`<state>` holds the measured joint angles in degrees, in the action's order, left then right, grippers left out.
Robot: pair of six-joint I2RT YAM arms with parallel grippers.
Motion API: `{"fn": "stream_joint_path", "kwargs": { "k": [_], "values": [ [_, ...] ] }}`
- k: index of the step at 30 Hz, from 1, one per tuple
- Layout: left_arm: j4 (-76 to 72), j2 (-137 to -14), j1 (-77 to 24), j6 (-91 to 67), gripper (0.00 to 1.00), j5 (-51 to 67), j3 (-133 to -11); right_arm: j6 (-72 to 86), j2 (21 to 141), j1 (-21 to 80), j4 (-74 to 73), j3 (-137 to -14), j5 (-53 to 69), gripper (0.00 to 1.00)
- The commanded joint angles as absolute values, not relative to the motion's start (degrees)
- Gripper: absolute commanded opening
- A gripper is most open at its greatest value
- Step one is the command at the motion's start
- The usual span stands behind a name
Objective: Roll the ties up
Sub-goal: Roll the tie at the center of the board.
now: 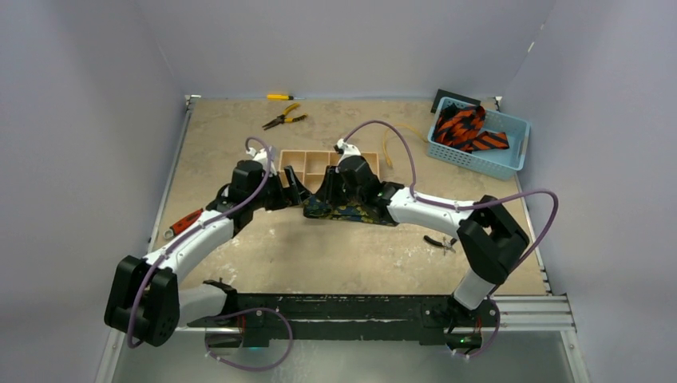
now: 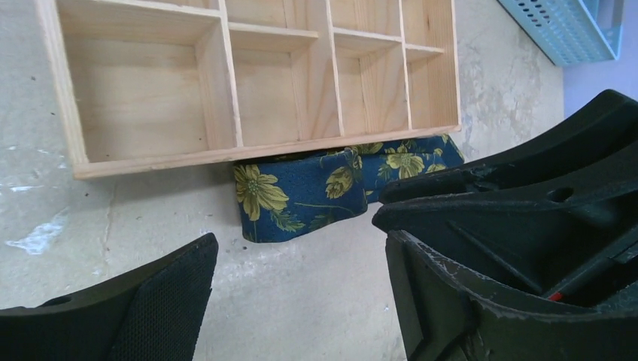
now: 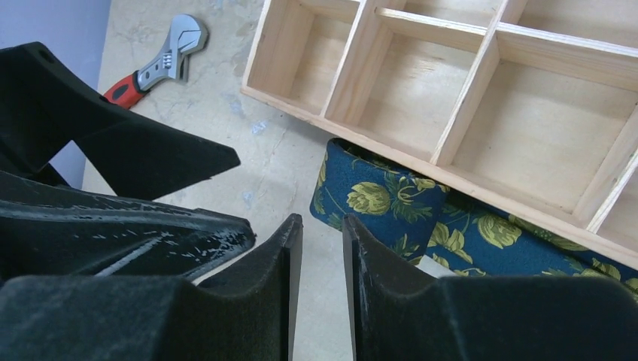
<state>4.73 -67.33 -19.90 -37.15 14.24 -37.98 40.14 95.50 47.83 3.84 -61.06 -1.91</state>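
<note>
A dark navy tie point(image 2: 301, 197) with yellow flowers lies bunched on the table against the front wall of a wooden divider tray point(image 2: 263, 151). In the top view the tie point(image 1: 345, 213) runs from near the left gripper to beneath the right one. My left gripper point(image 2: 297, 242) is open, its fingers apart on either side of the tie's folded end and a little short of it, holding nothing. My right gripper point(image 3: 322, 222) stands with a narrow gap and only bare table between its pads; the tie point(image 3: 376, 197) lies just beyond its tips. Orange-red ties point(image 1: 467, 129) with black stripes lie in the blue basket point(image 1: 511, 164).
The tray's point(image 1: 315, 159) compartments hold nothing. Yellow pliers point(image 1: 283, 120) and a yellow screwdriver point(image 1: 279, 96) lie at the back. A red-handled wrench point(image 3: 154, 64) lies at the left, black pliers point(image 1: 439, 242) at the right, and a thin yellow cord point(image 1: 389, 148) by the tray.
</note>
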Motion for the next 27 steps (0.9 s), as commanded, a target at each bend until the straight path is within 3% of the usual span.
{"fn": "stream_joint_path", "kwargs": {
  "k": [1, 27],
  "values": [
    [-3.0, -70.7, -19.6, -39.4, 0.79, 19.8, -36.7, 40.8, 97.1, 47.2, 4.5, -61.1, -2.1, 0.29],
    [-5.2, -81.1, -19.5, -37.5, 0.78, 21.7, -38.9, 42.4, 97.8, 42.9, 9.4, -49.6, -3.4, 0.26]
  ]
}}
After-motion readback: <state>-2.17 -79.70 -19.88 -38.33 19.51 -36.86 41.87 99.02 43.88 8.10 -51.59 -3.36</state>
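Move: The tie's rolled end lies about 4 cm to the right of the left hand, barely 1 cm farther out and some 10 cm below it. From the right hand, that roll is roughly 2 cm to the left, 1 cm out and 10 cm down. The flat rest of the tie has its middle about 10 cm to the right of the right hand, level with it, and the wooden box is centred 10 cm ahead of that hand and 1 cm to its right. Down and to the right, the right hand sinks about 8 cm while drifting some 5 cm across, bringing its barely parted fingertips close to where the roll meets the flat tie. The left hand, jaws kept wide, comes down about 5 cm and edges right towards the roll's left side, its fingers tipping slightly more downwards. ##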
